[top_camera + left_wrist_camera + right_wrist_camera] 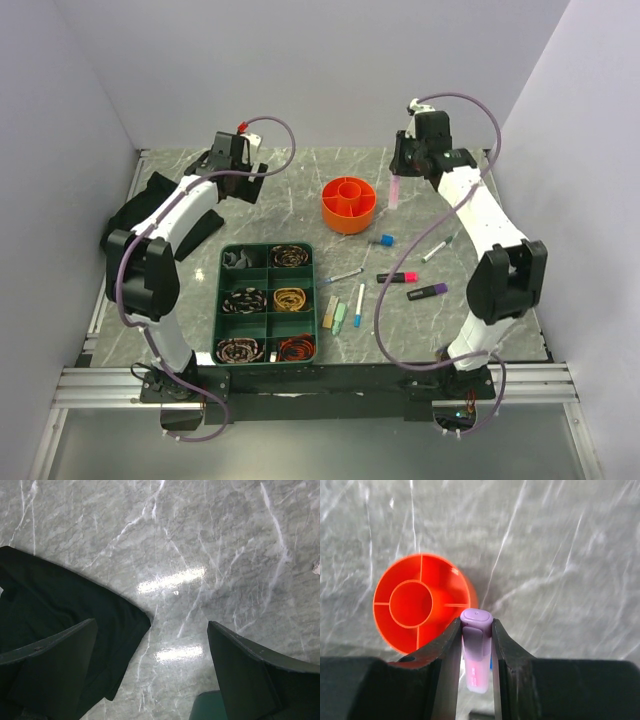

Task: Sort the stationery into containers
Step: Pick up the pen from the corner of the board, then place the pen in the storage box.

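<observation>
My right gripper (398, 172) (476, 626) is shut on a pink marker with a purple cap (395, 189) (476, 645), which hangs upright above the table just right of the round orange pot (349, 204) (422, 602). The pot's central tube and divided sections show nothing inside. More stationery lies on the marble in front of the pot: a blue-capped piece (383, 240), a white pen (437, 249), a thin pen (345, 275), a black and pink marker (397, 277), a black and purple marker (427, 292), a blue pen (359, 305) and pale eraser blocks (335, 314). My left gripper (240, 172) (150, 630) stands open over bare table at the back left.
A dark green divided tray (266, 249) holding coiled bands sits at the centre front; its corner (210, 707) shows in the left wrist view. A black object (195, 232) (60, 605) lies under the left arm. Walls close in on three sides.
</observation>
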Controlling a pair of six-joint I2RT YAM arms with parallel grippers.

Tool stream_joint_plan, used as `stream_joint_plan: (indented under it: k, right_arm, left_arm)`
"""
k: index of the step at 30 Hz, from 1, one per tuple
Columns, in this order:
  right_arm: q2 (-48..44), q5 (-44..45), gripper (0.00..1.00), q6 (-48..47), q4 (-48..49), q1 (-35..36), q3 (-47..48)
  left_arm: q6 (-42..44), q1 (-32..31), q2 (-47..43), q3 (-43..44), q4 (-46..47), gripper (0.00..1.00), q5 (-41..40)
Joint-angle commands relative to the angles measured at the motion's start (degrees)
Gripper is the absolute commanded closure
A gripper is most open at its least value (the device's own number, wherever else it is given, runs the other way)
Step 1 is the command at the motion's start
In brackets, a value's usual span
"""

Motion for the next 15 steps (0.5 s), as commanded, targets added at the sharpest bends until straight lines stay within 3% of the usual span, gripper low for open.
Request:
stream_joint_plan:
  k: [1, 4, 8, 15]
  right_arm:
    - [-5.0, 3.8, 1.0, -7.6, 18.5, 2.1, -8.4]
    - [-5.9, 2.9, 1.0, -7.5, 31.9, 2.7, -15.8]
    - [-2.6, 2.9, 1.0, -6.7, 43.6, 3.4, -16.8]
    - [2.7, 3.4, 1.0, -6.3, 45.3, 3.7, -11.0]
  left_arm:
    - [0.3, -0.2, 0.6, 3.4, 1.2, 0.01, -1.4]
    - [0.4, -0.2, 1.1, 3.9, 1.0, 0.01, -1.5]
    - [0.8, -0.3, 0.9, 3.2, 0.5, 0.0, -1.9]
    - [1.5, -0.3, 0.6, 2.4, 0.3, 0.01, -2.5]
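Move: Already pinched in the right hand, the pink pen is bound for the round orange container, whose middle is roughly 12 cm to the left, 2 cm ahead and 19 cm below. The small blue-capped tube lies about 7 cm back, 2 cm left and 21 cm below this hand, the white pen some 10 cm back and 14 cm right at table level. From the left hand, the orange container is about 25 cm right, 3 cm ahead and 13 cm lower. Keeping its pinch on the pink pen, the right hand rises barely a centimetre, then swings forward about 5 cm and left some 3 cm at nearly the same height, closing in on the orange container's right side. Meanwhile the wrist tips the fingers up by roughly 20 degrees, so the pen hangs closer to upright. ##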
